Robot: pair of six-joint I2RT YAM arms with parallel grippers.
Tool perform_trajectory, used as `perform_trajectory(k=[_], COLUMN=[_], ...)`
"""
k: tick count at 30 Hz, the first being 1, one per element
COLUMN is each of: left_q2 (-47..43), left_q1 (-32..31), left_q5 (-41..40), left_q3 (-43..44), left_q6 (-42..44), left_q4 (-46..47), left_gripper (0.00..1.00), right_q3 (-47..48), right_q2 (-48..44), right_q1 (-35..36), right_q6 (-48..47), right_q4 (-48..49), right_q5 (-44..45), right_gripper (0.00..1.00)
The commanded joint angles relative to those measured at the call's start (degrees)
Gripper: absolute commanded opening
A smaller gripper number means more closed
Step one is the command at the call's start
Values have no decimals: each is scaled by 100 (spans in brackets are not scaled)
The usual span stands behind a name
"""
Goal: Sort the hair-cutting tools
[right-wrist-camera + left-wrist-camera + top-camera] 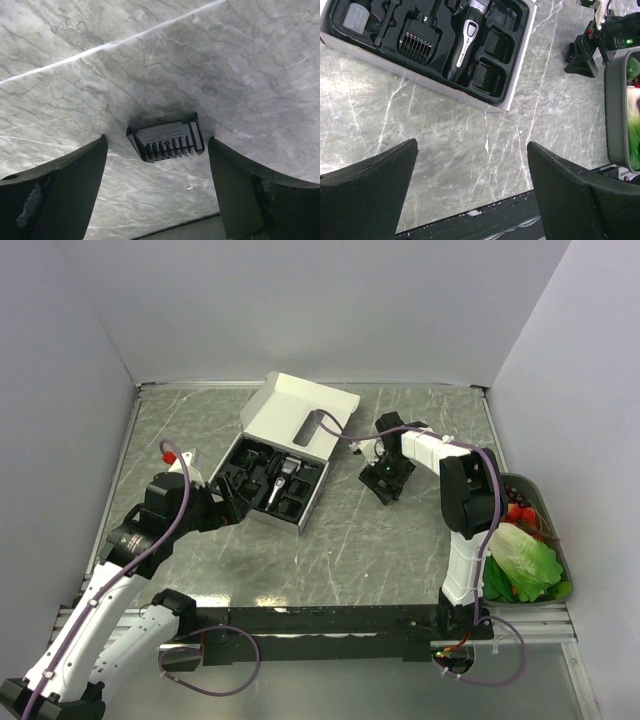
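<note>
The slim black clipper point(465, 42) with its silver blade end lies in the black tray point(300, 508) of the white box. Three comb attachments point(418, 41) point(499, 42) point(487, 75) sit in slots around it. My left gripper point(472, 144) hovers open over bare table just in front of the box point(235, 502), holding nothing. One more black comb attachment point(167, 140) lies flat on the table to the right of the box. My right gripper point(157, 139) stands open around that attachment point(388, 478). Neither finger touches the attachment.
The box's white lid point(300, 420) lies folded back behind the tray. A pale cap point(356, 16) and a thin black brush point(387, 25) occupy the tray's left slots. A grey bin point(548, 508) of toy vegetables stands at the right edge. Grey walls close the back and sides.
</note>
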Motion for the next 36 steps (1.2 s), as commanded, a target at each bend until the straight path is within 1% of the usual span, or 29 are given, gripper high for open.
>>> perform_trajectory(k=[1, 5, 6, 9, 14, 17, 22, 27, 32, 36], left_q2=[-11, -63, -72, -134, -248, -327, -406, -441, -477, -477], left_q1=[-2, -2, -2, -11, -2, -2, -2, -2, -2, -11], left_q5=[55, 47, 55, 56, 56, 56, 47, -41, -208, -305], left_q3=[6, -20, -11, -38, -64, -82, -20, 67, 147, 278], left_q6=[19, 11, 2, -16, -42, -51, -34, -33, -42, -42], left_q4=[217, 226, 234, 217, 182, 155, 67, -47, -205, -337], left_gripper=[96, 96, 96, 97, 97, 96, 96, 96, 96, 96], right_q3=[-86, -209, -218, -236, -359, -342, -122, 387, 1036, 1547], right_q2=[-31, -110, -110, -110, -180, -338, -856, -1217, -1270, -1008], right_q1=[16, 130, 157, 253, 447, 596, 798, 1228, 1650, 1993], right_q6=[-38, 15, 24, 129, 279, 401, 542, 639, 893, 1201], right_q4=[32, 76, 76, 32, 75, 50, -143, -599, -926, -953], right_q5=[-197, -189, -154, -127, -66, -30, 154, 541, 769, 743], right_gripper=[84, 75, 69, 60, 50, 49, 48, 48, 48, 48])
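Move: The small black comb attachment lies right between the right hand's open fingertips, at their height and within a centimetre of the midpoint. From that hand, the tray slot at the box's right edge that looks empty is about 21 cm left and 5 cm ahead, the clipper roughly 29 cm left and 1 cm ahead, and the white box lid some 23 cm left and 18 cm ahead. From the left hand the comb attachment is about 35 cm right, 14 cm ahead and 20 cm down. Creeping leftward close to the tabletop, the right hand shuts its fingers on the two ends of the comb attachment. It goes on low, left and slightly back, then rises steeply while still sweeping left towards the open box: about 10 cm left and 10 cm up in all, with the fingertips tilting some 10 degrees forward during the lift. ##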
